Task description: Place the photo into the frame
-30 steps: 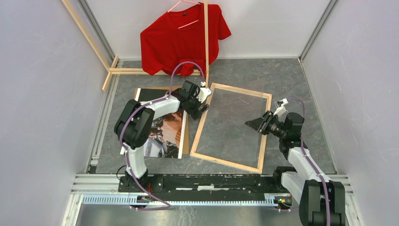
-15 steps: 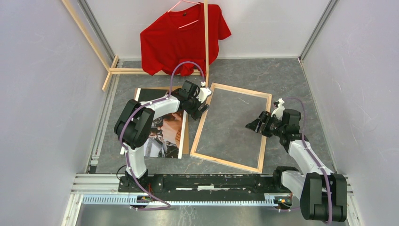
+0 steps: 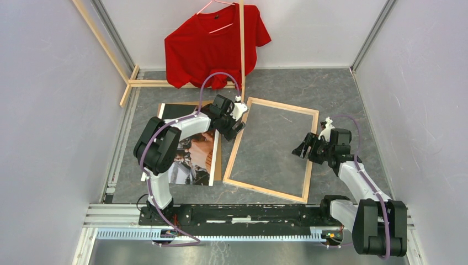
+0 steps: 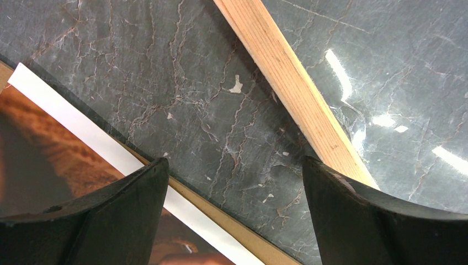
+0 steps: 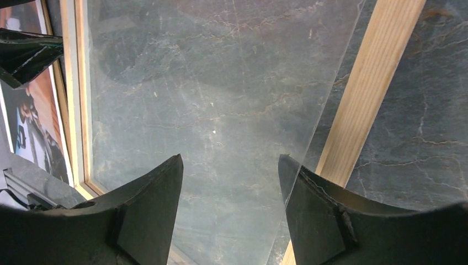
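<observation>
The frame (image 3: 312,152) lies flat mid-table, pale wood face up, with a clear sheet (image 3: 270,146) inside it. The photo (image 3: 193,160) lies face up to its left on a brown cardboard sheet (image 3: 218,165). My left gripper (image 3: 238,122) is open and empty over the gap between the photo (image 4: 49,143) and the frame's left rail (image 4: 292,88). My right gripper (image 3: 302,150) is open by the frame's right rail (image 5: 367,94). The clear sheet (image 5: 209,94) spans between its fingers, and the sheet's edge crosses the right fingertip (image 5: 292,176).
A red T-shirt (image 3: 215,44) hangs on a pale wooden rack (image 3: 165,83) at the back. Grey walls enclose the table on three sides. A metal rail (image 3: 237,212) carries the arm bases at the near edge.
The clear sheet, held tilted up above the frame a second ago, has come down into it. My right gripper has sunk lower at the right rail. The left arm has not moved.
</observation>
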Available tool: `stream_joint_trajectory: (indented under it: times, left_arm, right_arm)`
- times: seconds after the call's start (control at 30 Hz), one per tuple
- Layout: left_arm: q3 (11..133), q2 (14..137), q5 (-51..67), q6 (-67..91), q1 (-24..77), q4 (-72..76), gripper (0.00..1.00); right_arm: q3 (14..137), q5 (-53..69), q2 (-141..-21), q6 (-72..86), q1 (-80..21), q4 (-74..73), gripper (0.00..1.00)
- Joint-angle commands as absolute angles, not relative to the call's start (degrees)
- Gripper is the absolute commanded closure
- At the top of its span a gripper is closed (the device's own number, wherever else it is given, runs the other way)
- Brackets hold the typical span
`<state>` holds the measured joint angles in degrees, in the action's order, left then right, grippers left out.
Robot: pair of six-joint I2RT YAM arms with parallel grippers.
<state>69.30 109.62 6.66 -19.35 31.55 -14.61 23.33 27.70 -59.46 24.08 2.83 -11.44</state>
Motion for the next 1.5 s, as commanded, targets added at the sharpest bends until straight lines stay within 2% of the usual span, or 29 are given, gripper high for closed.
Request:
stream_joint_trajectory:
  times: [0.0,0.3,0.5,0.8,0.9,1.03,1.13,1.47]
  left_arm:
    - [67.16,109.8,7.47,-20.91,31.5,-16.37,0.04]
    - [67.0,110.04,7.39,-21.05,31.54,-16.21,0.04]
    - [67.09,110.58,7.75,-20.4,31.55,-15.95,0.04]
    - [68.69,110.48,9.69,-19.68,31.41,-17.56,0.05]
    - [69.61,110.59,10.54,-19.32,31.38,-18.33,0.05]
    - [70.91,109.96,11.39,-19.8,31.0,-19.89,0.05]
    - [71.9,109.83,11.93,-19.86,30.7,-20.75,0.05]
    - [71.72,110.18,12.39,-19.29,30.67,-21.18,0.05]
  right_arm:
    - [25.76,26.05,-59.94,22.6,2.73,-10.97,0.29]
    - [23.22,28.1,-59.79,23.92,2.74,-6.58,0.37]
    - [19.65,30.42,-58.88,26.04,2.72,-0.45,0.51]
    - [19.0,36.44,-54.95,29.59,2.72,8.0,0.49]
    - [17.84,38.18,-53.51,30.77,2.73,12.8,0.56]
    - [15.73,39.75,-50.07,30.31,2.65,17.4,0.77]
    - [14.07,40.35,-48.3,29.4,2.64,18.13,0.88]
    - [10.54,42.98,-47.29,31.54,2.55,23.07,0.89]
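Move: The clear sheet lies in the frame with its right-hand edge just by the open right fingers; its middle is some 12 cm to the left of the right hand, about 4 cm ahead and 2 cm below. The frame's right rail runs about 3 cm to the right of that hand, about 1 cm ahead at its middle, and its left rail some 25 cm to the left and 8 cm ahead, both 3 cm below. From the left hand the sheet's middle is about 12 cm to the right and 8 cm back. After hovering low at the sheet's right-hand edge, the right hand narrows its fingers and rises about 6 cm, swinging forward and then partly back while drifting some 3 cm left towards the middle of the frame, the wrist tipping up by about 25 degrees as the fingers close and pinch the edge between their tips. The open left hand, by the frame's left rail, eases back about 1.5 cm late on. ##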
